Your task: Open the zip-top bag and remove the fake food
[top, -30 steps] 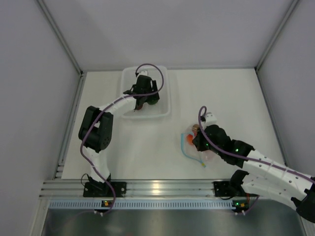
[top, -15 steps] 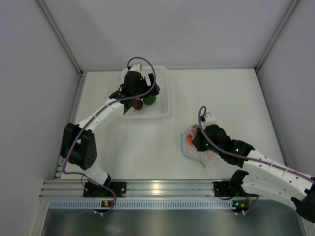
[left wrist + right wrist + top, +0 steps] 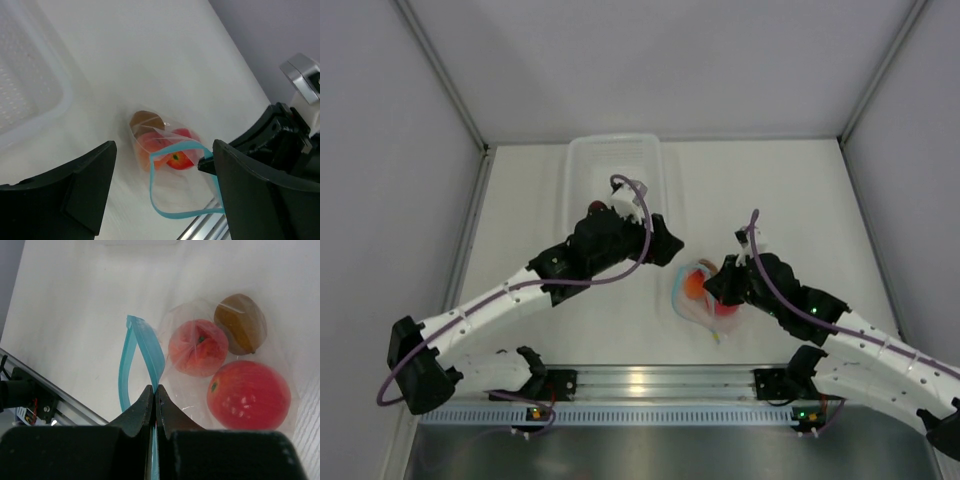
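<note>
The zip-top bag [image 3: 686, 300] lies at the table's middle, its teal zip strip [image 3: 159, 205] spread into an open loop. Inside it is fake food: a red fruit [image 3: 248, 394], an orange one [image 3: 197, 347] and a brownish one [image 3: 240, 322]. My right gripper [image 3: 154, 390] is shut on the teal strip at the mouth's right side, and in the top view it [image 3: 712, 290] sits at the bag's right edge. My left gripper [image 3: 165, 195] is open, its fingers either side of the bag's mouth and short of it. From above, it [image 3: 672, 254] hovers just left of the bag.
A translucent white tub [image 3: 613, 165] stands at the back centre; its near part is covered by my left arm. Its corner [image 3: 30, 100] shows in the left wrist view. An aluminium rail [image 3: 640, 382] runs along the near edge. Grey walls enclose the table.
My left arm has swung from over the tub down and right to the bag, its gripper open. The right gripper, still shut on the strip, has shifted the bag slightly left.
</note>
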Controlling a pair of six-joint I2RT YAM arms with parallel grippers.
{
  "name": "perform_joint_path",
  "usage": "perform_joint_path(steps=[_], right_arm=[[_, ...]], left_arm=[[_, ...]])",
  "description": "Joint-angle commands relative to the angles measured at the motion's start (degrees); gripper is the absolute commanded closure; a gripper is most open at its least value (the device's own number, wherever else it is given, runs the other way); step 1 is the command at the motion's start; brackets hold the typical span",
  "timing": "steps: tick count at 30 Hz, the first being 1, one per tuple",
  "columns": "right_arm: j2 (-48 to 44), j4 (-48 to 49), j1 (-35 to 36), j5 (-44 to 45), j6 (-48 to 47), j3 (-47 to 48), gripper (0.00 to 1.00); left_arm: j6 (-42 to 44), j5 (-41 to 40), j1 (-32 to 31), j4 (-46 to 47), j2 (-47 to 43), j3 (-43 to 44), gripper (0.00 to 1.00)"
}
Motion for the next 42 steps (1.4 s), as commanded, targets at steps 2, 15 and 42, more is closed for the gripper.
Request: perform_joint_path(steps=[2, 15, 42], right_arm=[[0.0, 4.7, 0.8, 0.6, 3.1, 1.6, 1.0], [-3.3, 6.6, 0.2, -1.2, 6.7, -0.7, 1.0], [-5.8, -9.4, -0.2, 4.7, -0.8, 2.2, 1.0]], left_arm=[[3.8, -6.1, -9.0, 1.8, -1.9, -3.2, 0.24], [7.6, -11.9, -20.0, 16.9, 6.1, -10.6, 0.62], [-1.0, -38.1, -22.4, 9.9, 22.1, -4.5, 0.66]])
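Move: The fake peach in the bag lies about 7 cm to the left hand's right, nearly level fore-and-aft (1 cm back) and some 20 cm below. The blue-edged bag mouth is about 5 cm back, 6 cm right and 15 cm down. Of the peach, the brown potato lies 4 cm beyond and 3 cm right, the red tomato 5 cm nearer and 7 cm right. From the right hand, the peach lies 6 cm ahead, 2 cm left and 10 cm down. Bring the left gripper down about 15 cm to the bag mouth, first swinging it back some 9 cm and to the right, then easing forward again as it sinks. Roll its right side down over 20 degrees and narrow the wide-open fingers to about a third, so their tips enter under the blue strip facing the peach. Keep the right fingers pinched on the zip edge, easing that hand back 2 cm. ##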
